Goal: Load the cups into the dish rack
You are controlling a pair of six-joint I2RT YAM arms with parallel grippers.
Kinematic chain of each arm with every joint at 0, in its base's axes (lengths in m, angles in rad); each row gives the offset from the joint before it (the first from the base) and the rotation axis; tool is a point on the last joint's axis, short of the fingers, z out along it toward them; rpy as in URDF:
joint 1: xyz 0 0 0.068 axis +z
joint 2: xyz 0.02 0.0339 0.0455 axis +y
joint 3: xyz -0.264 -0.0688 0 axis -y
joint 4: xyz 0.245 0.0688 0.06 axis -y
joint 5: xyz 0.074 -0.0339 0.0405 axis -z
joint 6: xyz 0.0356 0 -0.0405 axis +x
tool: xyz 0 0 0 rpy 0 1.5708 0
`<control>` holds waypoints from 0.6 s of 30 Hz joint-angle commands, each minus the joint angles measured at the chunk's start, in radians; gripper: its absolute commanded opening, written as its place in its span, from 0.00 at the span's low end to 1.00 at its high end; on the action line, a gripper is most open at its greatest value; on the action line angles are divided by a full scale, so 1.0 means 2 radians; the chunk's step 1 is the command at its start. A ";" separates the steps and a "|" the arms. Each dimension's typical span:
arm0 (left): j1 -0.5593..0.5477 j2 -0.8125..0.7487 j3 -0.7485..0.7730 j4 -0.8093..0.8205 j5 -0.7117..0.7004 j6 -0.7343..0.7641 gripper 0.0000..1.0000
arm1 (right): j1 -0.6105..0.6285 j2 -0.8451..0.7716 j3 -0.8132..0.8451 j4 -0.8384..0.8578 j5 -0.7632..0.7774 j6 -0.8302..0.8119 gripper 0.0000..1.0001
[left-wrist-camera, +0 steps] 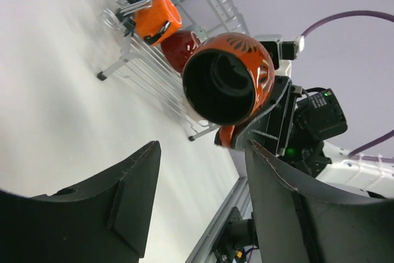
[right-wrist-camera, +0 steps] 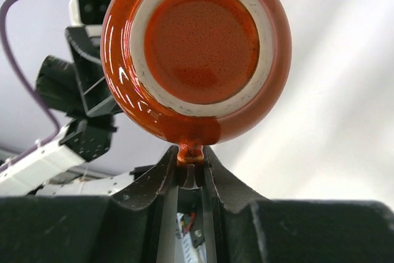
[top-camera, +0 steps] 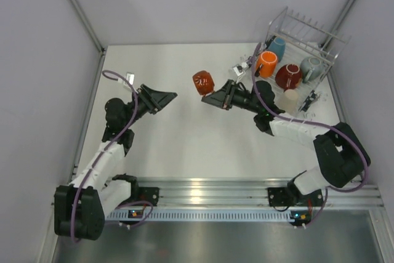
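A dark-and-orange mug point(top-camera: 202, 82) point(right-wrist-camera: 197, 53) hangs on its side over the middle of the table, and my right gripper point(top-camera: 215, 97) point(right-wrist-camera: 192, 152) is shut on its handle. Its dark mouth point(left-wrist-camera: 218, 87) faces my left gripper point(top-camera: 166, 98) point(left-wrist-camera: 203, 149), which stands open and empty a short way to the left. The dish rack point(top-camera: 308, 29) point(left-wrist-camera: 141, 66) sits at the far right corner. It holds an orange cup point(top-camera: 266, 64) point(left-wrist-camera: 159, 20), a red mug point(top-camera: 288, 76) point(left-wrist-camera: 178, 50), a grey mug point(top-camera: 311, 68), a light blue cup point(top-camera: 277, 46) and a beige tumbler point(top-camera: 289, 100).
White walls with metal posts close in the table on the left, back and right. A metal rail point(top-camera: 246, 192) carrying both arm bases runs along the near edge. Purple cables loop off each arm.
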 commanded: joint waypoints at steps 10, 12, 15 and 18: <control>0.001 -0.038 0.050 -0.147 -0.057 0.093 0.63 | -0.169 -0.068 0.015 -0.153 0.004 -0.174 0.00; 0.001 -0.042 0.050 -0.157 -0.060 0.099 0.63 | -0.198 -0.061 0.030 -0.192 0.006 -0.216 0.00; 0.001 -0.047 0.049 -0.164 -0.065 0.105 0.63 | -0.220 -0.050 0.056 -0.256 0.029 -0.261 0.00; 0.001 -0.048 0.048 -0.164 -0.066 0.104 0.63 | -0.230 -0.041 0.078 -0.294 0.063 -0.305 0.00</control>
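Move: The right hand already holds the red-brown cup by its handle. The free front-left spot in the dish rack lies roughly 22 cm right, 13 cm ahead and 14 cm below. The orange cup stands about 9 cm beyond that spot. The dark red cup is some 10 cm right and 4 cm farther out of it, the cream cup 9 cm right and 6 cm nearer. From the left hand, the spot is about 36 cm right, 13 cm ahead and 14 cm below. Right hand carries the cup some 20 cm right and forward, sinking towards the rack, turning clockwise about 25 degrees. ##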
